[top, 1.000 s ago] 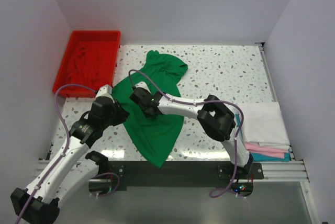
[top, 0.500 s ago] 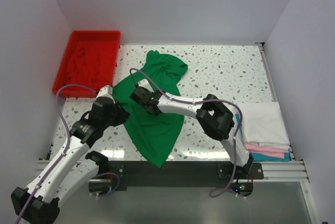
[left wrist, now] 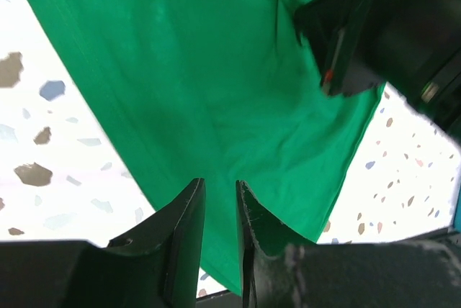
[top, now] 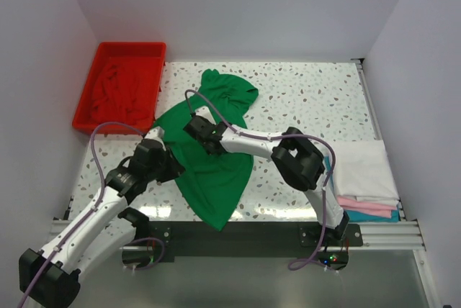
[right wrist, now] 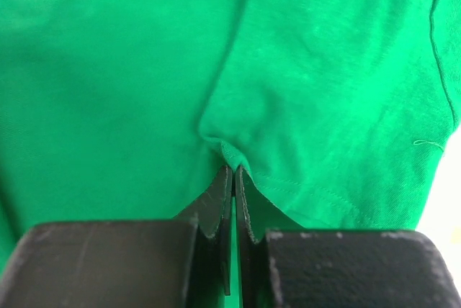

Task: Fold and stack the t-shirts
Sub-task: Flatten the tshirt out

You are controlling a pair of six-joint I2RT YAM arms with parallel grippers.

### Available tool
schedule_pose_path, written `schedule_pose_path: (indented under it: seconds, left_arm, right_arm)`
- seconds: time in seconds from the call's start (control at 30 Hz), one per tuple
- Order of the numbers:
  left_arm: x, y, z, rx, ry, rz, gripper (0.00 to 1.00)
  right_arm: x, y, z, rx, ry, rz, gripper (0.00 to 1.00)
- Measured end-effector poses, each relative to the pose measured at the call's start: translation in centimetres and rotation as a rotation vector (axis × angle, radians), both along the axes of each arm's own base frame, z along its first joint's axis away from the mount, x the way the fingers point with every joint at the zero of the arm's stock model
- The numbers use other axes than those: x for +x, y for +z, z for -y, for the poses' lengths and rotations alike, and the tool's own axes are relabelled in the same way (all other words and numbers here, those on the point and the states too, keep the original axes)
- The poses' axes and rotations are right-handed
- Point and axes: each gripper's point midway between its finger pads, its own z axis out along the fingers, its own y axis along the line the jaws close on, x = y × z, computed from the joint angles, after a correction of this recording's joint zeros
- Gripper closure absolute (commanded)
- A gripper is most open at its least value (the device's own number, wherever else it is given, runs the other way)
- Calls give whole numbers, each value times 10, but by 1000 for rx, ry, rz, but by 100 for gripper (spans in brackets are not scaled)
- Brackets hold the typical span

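A bright green t-shirt (top: 216, 178) lies spread on the speckled table, with one end bunched at the far side and a corner hanging over the near edge. My right gripper (top: 199, 130) is over its middle, shut on a small pinched fold of the green cloth (right wrist: 234, 168). My left gripper (top: 173, 168) is at the shirt's left edge, its jaws a narrow gap apart well above flat green cloth (left wrist: 220, 182). A white t-shirt (top: 364, 168) lies folded on pink (top: 367, 206) and teal (top: 374, 216) ones at the right edge. A dark red shirt (top: 119, 88) lies crumpled in the tray.
The red plastic tray (top: 130, 44) stands at the far left corner. The right arm's black wrist (left wrist: 389, 27) shows close ahead of the left gripper. White walls enclose the table on three sides. A metal rail runs along the near edge (top: 259, 232).
My left gripper has come down a little over the green shirt's left edge. My right gripper, holding the cloth, has shifted a little toward the far side.
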Motion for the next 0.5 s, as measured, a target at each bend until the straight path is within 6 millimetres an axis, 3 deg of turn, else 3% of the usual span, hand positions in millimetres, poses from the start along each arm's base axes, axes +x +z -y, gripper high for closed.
schedule_pose_path:
  seconds: [0.17, 0.3, 0.4, 0.5]
  left_arm:
    - [-15, -14, 12, -4, -55, -44, 74]
    - [-29, -22, 32, 10, -145, -77, 75]
    - [-46, -31, 50, 39, -235, -111, 75]
    - [-64, -41, 65, 79, -324, -145, 73]
  right_arm:
    - [9, -3, 24, 7, -53, -19, 100]
    - [22, 16, 58, 39, -125, -10, 100]
    - [34, 43, 94, 87, -209, 17, 100]
    - [44, 71, 147, 144, -326, 57, 100]
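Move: The right hand already pinches a fold in the middle of the green t-shirt, close to the table; the shirt's right edge lies about 13 cm to its right, level with it, and the far right sleeve some 20 cm ahead and 11 cm right. From the open, empty left hand, the shirt's near corner is roughly 16 cm back, 13 cm right and 9 cm below. Right hand whips the pinched fold about 15 cm right, rising; left sinks back-right towards the near corner. ##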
